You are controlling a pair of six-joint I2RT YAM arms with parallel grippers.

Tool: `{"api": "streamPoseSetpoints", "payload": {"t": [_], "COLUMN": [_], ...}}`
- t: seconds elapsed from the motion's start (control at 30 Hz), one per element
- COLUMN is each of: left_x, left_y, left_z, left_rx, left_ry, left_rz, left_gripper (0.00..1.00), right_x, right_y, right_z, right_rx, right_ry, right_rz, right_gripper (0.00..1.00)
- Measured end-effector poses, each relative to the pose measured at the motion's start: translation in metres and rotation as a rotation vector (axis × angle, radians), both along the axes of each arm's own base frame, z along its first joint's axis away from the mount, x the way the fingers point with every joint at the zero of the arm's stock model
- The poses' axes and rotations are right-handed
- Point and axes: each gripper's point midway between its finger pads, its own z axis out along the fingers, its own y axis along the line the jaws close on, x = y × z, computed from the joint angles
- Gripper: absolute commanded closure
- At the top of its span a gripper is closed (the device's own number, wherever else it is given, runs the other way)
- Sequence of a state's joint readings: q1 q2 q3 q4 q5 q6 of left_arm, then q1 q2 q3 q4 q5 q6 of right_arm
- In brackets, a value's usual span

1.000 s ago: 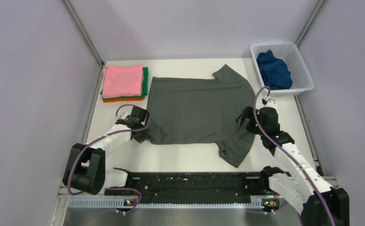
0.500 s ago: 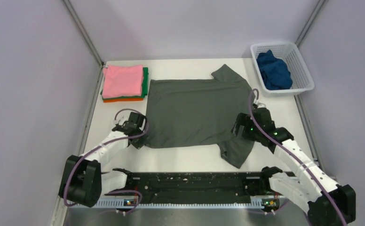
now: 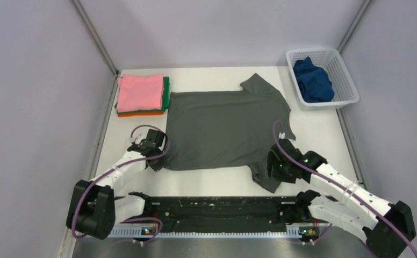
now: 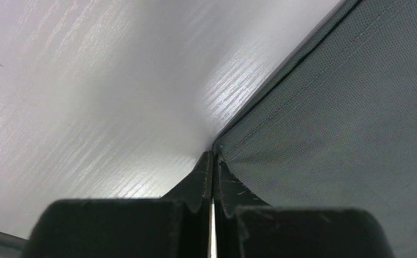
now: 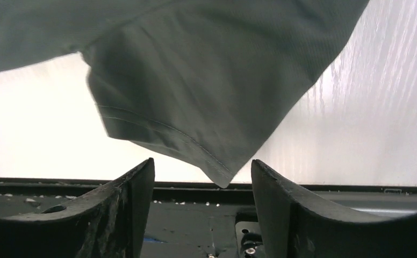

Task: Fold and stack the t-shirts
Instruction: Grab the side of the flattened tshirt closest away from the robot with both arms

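A dark grey t-shirt (image 3: 222, 126) lies spread flat on the white table. My left gripper (image 3: 155, 161) is shut on its near left hem corner; the left wrist view shows the jaws (image 4: 213, 156) pinched together with the cloth (image 4: 330, 123) at their tip. My right gripper (image 3: 273, 167) is open over the shirt's near sleeve (image 3: 268, 177), whose tip (image 5: 217, 172) hangs between the fingers in the right wrist view. A folded stack at the far left has a pink tee (image 3: 140, 91) on top, with green (image 3: 166, 94) and orange (image 3: 139, 113) below. A dark blue tee (image 3: 313, 79) lies crumpled in the basket.
The white mesh basket (image 3: 347, 80) stands at the far right corner. A black rail (image 3: 217, 207) runs along the near table edge between the arm bases. Grey walls close in the left, back and right sides.
The right gripper has moved toward the near edge, from the shirt's right side down to its near sleeve. The left gripper has pulled the hem corner slightly near, shifting the shirt.
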State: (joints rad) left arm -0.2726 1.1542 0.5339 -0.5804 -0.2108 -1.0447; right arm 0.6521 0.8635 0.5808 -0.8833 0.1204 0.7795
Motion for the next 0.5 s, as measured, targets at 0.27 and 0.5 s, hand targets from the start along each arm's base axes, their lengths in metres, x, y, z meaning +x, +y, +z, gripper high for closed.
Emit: {"api": "streamPoseSetpoints", "payload": {"t": [0.27,0.5], "left_x": [0.002,0.003], "left_y": [0.000,0.000], "left_z": [0.000,0.000], "left_rx": [0.008,0.015], "left_ry": [0.010,0.013], "left_rz": [-0.008,-0.016], "left_gripper": [1.00,1.00], "right_x": [-0.024,-0.024], "right_y": [0.000,-0.001], "right_z": [-0.040,-0.049], "right_rx": [-0.048,-0.104], "right_ry": [0.137,0.169], "right_rz": [0.024,0.022], "right_gripper": [0.45,0.78]}}
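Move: The right hand is above the grey t-shirt's near sleeve; the outer corner of that sleeve's end lies about 3 cm back and 5 cm below. The sleeve's inner corner lies some 7 cm left and 1 cm ahead, the armpit notch 9 cm left and 7 cm ahead; the table's near edge runs 5 cm back. From the left hand, which already pinches the shirt's other near corner, the sleeve corner is roughly 40 cm right and 9 cm back. The right hand sinks about 5 cm and back 2 onto the sleeve corner, fingertips tipping back, fingers part-closing round the cloth. ##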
